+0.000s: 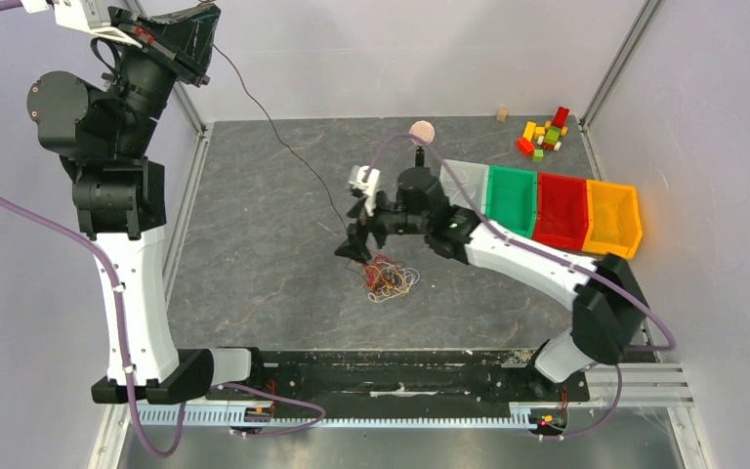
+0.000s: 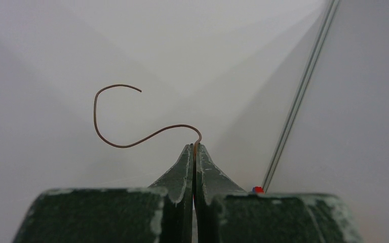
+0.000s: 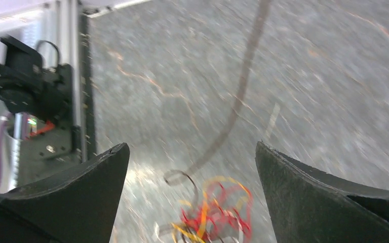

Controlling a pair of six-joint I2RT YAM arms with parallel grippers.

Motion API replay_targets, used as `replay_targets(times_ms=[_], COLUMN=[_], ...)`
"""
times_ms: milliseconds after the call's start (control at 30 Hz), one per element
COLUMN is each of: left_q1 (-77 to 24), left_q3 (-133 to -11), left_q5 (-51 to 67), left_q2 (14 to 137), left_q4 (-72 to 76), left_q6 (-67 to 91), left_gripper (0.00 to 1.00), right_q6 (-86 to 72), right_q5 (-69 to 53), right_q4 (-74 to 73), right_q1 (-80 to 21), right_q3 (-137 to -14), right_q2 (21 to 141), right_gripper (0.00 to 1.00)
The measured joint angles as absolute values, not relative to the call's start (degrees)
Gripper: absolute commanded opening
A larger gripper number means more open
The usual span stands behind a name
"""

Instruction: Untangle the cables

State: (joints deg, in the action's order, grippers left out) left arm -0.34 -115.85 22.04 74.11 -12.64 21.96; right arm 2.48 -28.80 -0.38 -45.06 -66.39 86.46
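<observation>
The cables point(image 1: 391, 278) lie in a small tangle of red, orange, white and dark strands mid-table. One dark brown wire point(image 1: 283, 142) runs taut from the tangle up to my left gripper point(image 1: 195, 39), raised high at the far left. In the left wrist view that gripper point(image 2: 195, 147) is shut on the brown wire point(image 2: 116, 144), whose free end curls past the tips. My right gripper point(image 1: 356, 249) hovers just over the tangle's left edge. In the blurred right wrist view it point(image 3: 191, 147) stands open, nothing between its fingers, with the cables point(image 3: 212, 212) below and the dark wire point(image 3: 238, 96) rising away.
Green point(image 1: 513, 198), red point(image 1: 562, 210) and yellow point(image 1: 613, 217) bins sit in a row at the right. Coloured blocks point(image 1: 545, 132) lie in the far right corner, with a wooden block point(image 1: 501, 114) nearby. Metal frame posts point(image 1: 190, 107) edge the table.
</observation>
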Motion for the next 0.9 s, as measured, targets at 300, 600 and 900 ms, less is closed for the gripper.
replay_targets(times_ms=[300, 600, 900], left_q1=[-0.34, -0.32, 5.87], left_q3=[-115.87, -112.14, -71.77], left_q5=[18.98, 12.36, 27.38], left_q2=[74.87, 76.62, 73.12], left_q4=[-12.19, -16.51, -19.53], left_q6=[21.85, 16.53, 17.37], left_gripper=[0.02, 0.23, 0.22], right_q6=[-5.04, -14.59, -19.03], right_q5=[-29.04, -29.78, -28.42], right_q4=[7.44, 10.5, 16.75], right_q1=[-50.76, -50.26, -49.95], right_q3=[-72.31, -69.17, -72.97], right_q2=[100.73, 94.98, 85.91], right_gripper=[0.2, 0.0, 0.0])
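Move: Just to the right hand's left, about 7 cm off, 1 cm back and 4 cm below, hangs the part of the brown wire that its open fingers will take. The tangle lies 2 cm ahead, 8 cm to this hand's right and 21 cm below, and the white strip 13 cm ahead, 6 cm left and 22 cm below. From the left hand, which pinches the wire's upper end, the tangle is some 64 cm below, 3 cm back and 17 cm right. Reaching left about 7 cm and dipping slightly, the right hand closes on the hanging brown wire, then lifts it some 17 cm from the low point while its left-pointing fingers tip up to nearly level. Once the right has closed, the left fingers open about halfway and let go of the wire, and that hand drops about 35 cm, edging forward and tipping steeply downward. ##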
